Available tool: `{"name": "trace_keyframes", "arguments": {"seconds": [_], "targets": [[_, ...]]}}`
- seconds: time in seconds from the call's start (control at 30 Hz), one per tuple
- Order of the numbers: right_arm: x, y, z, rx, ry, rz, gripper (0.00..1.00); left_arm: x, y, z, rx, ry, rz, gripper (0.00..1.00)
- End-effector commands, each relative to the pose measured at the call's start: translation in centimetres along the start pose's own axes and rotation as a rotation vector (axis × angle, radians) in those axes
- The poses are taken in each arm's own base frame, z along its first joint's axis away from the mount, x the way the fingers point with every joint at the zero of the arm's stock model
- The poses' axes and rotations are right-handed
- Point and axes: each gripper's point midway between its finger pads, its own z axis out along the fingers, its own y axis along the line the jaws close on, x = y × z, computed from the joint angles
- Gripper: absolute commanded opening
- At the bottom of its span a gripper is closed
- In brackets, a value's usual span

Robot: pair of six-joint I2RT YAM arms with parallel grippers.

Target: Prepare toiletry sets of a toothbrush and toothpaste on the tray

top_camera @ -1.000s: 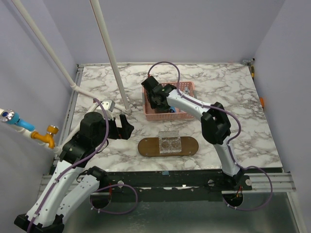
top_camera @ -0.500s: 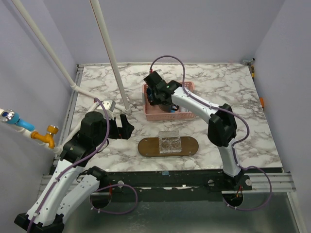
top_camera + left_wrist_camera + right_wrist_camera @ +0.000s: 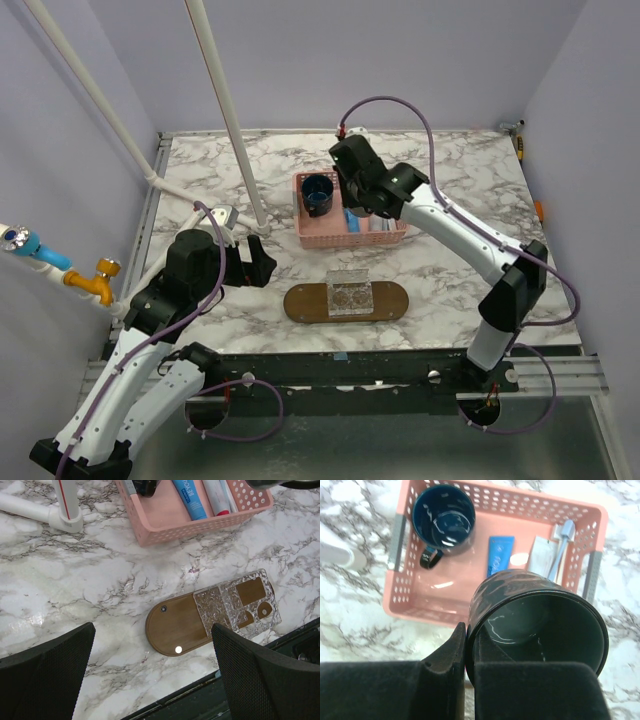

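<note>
The dark brown oval tray [image 3: 305,303] [image 3: 175,625] lies near the table's front edge, with a clear textured glass holder [image 3: 350,295] [image 3: 235,605] on it. A blue toothpaste tube [image 3: 499,555] [image 3: 190,497] and a slim pale toothbrush [image 3: 561,545] lie in the pink basket [image 3: 350,237] [image 3: 420,605]. My right gripper [image 3: 362,200] [image 3: 469,635] hangs above the basket, shut on the rim of a dark cup [image 3: 540,615]. My left gripper [image 3: 258,262] [image 3: 152,630] hovers open over the marble left of the tray, holding nothing.
A second dark blue cup [image 3: 319,193] [image 3: 443,517] stands in the basket's left end. A white and red tube [image 3: 217,495] lies beside the toothpaste. A white pipe [image 3: 225,100] [image 3: 65,505] rises left of the basket. Purple walls close in the table.
My right arm has risen from the basket's left end and swung right with the dark cup in its grip, uncovering the other cup. The left arm has stayed still.
</note>
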Motion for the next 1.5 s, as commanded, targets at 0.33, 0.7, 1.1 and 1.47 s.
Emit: {"name": "trace_keyframes", "arguments": {"seconds": [0.33, 0.7, 1.1, 1.47], "targets": [[6.3, -6.1, -6.9, 0.047, 0.044, 0.000, 0.00, 0.0, -0.2, 0.2, 0.014, 0.005, 0.017, 0.99], [13.0, -6.6, -8.5, -0.026, 0.163, 0.058, 0.01, -0.1, -0.3, 0.1, 0.013, -0.001, 0.017, 0.99], [18.0, -5.8, -8.5, -0.100, 0.245, 0.087, 0.01, -0.1, -0.4, -0.1, 0.023, -0.005, 0.016, 0.99], [19.6, -4.0, -7.7, -0.125, 0.270, 0.068, 0.01, 0.0, -0.4, 0.0, 0.025, -0.002, 0.016, 0.99]]}}
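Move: Back towards the base from the right hand, which holds the green cup, lies the bare right end of the wooden tray: about 18 cm back, 9 cm to the right and 22 cm below. The clear rack on the tray is some 17 cm back, level sideways. The pink basket's middle is roughly 4 cm ahead and 1 cm left, the navy cup in it 8 cm ahead and 8 cm left, both about 20 cm down. From the left hand the tray's right end is about 25 cm right, level fore-and-aft, 21 cm lower. Carrying the green cup pinched by its rim, the right hand sweeps back about 17 cm and right some 10 cm, away from the basket to the tray's right end. It travels almost level at first, then sinks about 10 cm in all while the fingers tip some 20 degrees further down, and it eases to a stop with a slight drift left, fingers still shut. ##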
